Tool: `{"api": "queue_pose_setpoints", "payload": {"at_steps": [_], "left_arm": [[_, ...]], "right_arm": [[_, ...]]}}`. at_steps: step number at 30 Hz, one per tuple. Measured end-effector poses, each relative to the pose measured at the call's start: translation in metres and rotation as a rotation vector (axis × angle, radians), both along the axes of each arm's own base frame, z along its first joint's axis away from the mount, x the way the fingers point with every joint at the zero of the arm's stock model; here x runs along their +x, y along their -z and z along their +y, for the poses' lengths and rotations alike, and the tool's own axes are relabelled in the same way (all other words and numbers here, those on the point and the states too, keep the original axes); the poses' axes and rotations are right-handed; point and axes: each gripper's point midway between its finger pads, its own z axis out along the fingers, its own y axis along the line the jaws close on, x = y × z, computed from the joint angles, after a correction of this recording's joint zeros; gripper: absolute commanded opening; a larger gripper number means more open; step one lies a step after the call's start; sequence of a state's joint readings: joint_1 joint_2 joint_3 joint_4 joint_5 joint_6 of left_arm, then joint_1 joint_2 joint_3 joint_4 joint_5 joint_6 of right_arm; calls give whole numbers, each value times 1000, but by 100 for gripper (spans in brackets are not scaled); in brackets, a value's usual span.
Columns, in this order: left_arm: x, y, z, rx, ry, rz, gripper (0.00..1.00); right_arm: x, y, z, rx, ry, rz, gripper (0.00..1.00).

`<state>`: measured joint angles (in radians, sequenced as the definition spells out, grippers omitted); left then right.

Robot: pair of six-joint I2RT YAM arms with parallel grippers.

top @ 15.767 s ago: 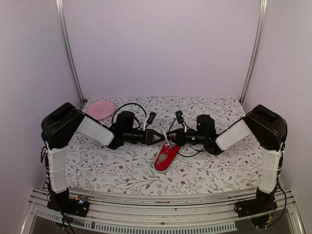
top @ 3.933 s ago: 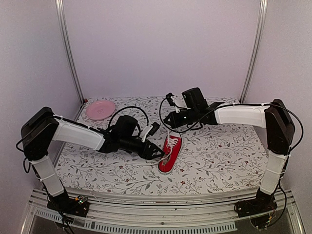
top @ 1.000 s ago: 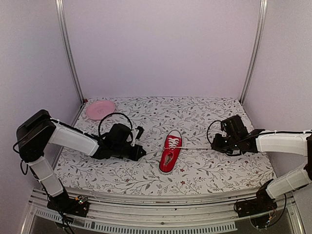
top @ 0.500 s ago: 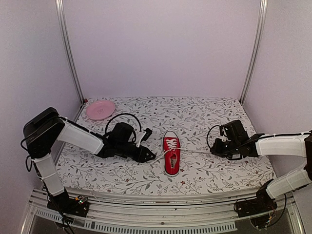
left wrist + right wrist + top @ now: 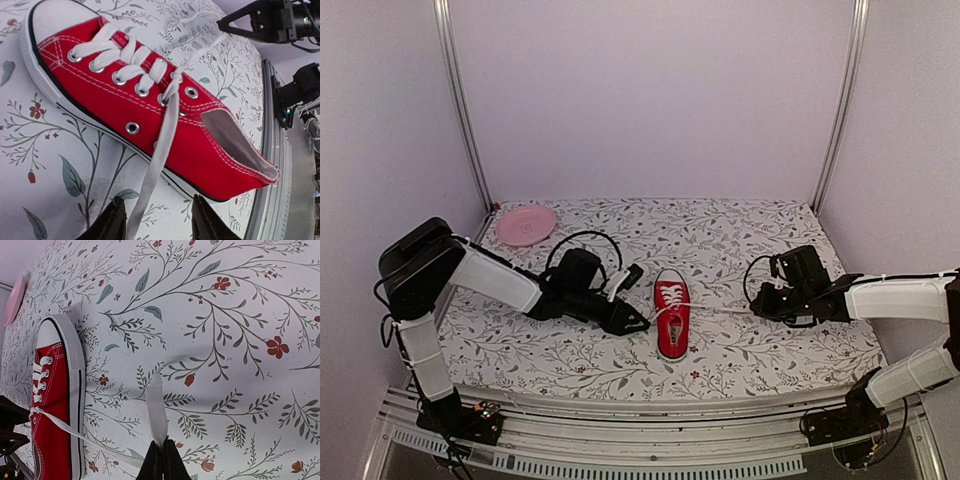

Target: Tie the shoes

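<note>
The red shoe (image 5: 672, 318) lies mid-table, white toe cap pointing away from the arm bases. My left gripper (image 5: 638, 326) sits low just left of it, jaws open. In the left wrist view the shoe (image 5: 150, 110) fills the frame and one white lace (image 5: 159, 150) runs down from the eyelets, loose between the spread fingers (image 5: 114, 222) of my left gripper (image 5: 157, 225). My right gripper (image 5: 758, 304) is to the shoe's right, shut on the other lace (image 5: 716, 311), which stretches across the cloth. The right wrist view shows my right gripper (image 5: 162, 452) pinching that lace end (image 5: 156, 407).
A pink plate (image 5: 525, 224) sits at the back left corner, also seen as a pink plate (image 5: 12, 300) in the right wrist view. The table (image 5: 740, 240) carries a floral cloth. White walls and metal posts enclose it on three sides.
The left gripper has opened, letting go of its lace, and moved right toward the shoe. The shoe has swung to point straight back. The right gripper still pinches its lace.
</note>
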<state>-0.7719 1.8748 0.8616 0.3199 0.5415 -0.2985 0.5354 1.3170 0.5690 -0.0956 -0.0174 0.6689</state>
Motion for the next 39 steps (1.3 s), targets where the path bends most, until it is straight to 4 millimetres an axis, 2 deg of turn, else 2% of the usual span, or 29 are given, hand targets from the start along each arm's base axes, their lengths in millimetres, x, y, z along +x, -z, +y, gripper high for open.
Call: {"api": "queue_pose_setpoints", "payload": {"at_steps": [5, 14, 21, 26, 29, 34, 36, 39], "left_arm": [[4, 7, -3, 13, 0, 9, 39], [7, 15, -5, 49, -8, 5, 23], [6, 17, -5, 53, -5, 14, 21], [3, 19, -6, 56, 0, 18, 27], [2, 18, -6, 52, 6, 20, 26], [0, 30, -7, 67, 14, 43, 11], [-1, 32, -8, 65, 22, 44, 0], [-1, 32, -8, 67, 17, 52, 0]], "right_arm": [[1, -2, 2, 8, -4, -7, 2], [1, -3, 4, 16, -13, -8, 2], [6, -10, 7, 13, -28, -32, 2], [15, -24, 12, 15, -46, -73, 2], [17, -27, 13, 11, -53, -83, 2], [16, -24, 12, 3, -58, -78, 2], [16, -24, 12, 3, -58, -78, 2], [17, -25, 13, 2, -61, -80, 2]]}}
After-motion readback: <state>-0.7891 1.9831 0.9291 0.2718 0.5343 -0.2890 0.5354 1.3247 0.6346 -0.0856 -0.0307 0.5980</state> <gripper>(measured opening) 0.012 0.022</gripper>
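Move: The left lace hangs between the left hand's half-open fingers, some 3 cm below and 1 cm to the right. From that hand, the knot lies about 6 cm right and 3 cm ahead at roughly its height, and the red shoe's middle 5 cm right, 1 cm ahead and 2 cm lower. The right hand still grips the other lace; from it the knot is some 15 cm left, level fore and aft and 2 cm lower. The left fingers shut on the left lace beside the shoe, half open at first and fully closed at the end, as that hand sinks about 3 cm and edges a little right towards the shoe. Keeping its pinch on the right lace, the right hand rises some 2.5 cm, also easing forward and slightly left, with a small tilt upward. ##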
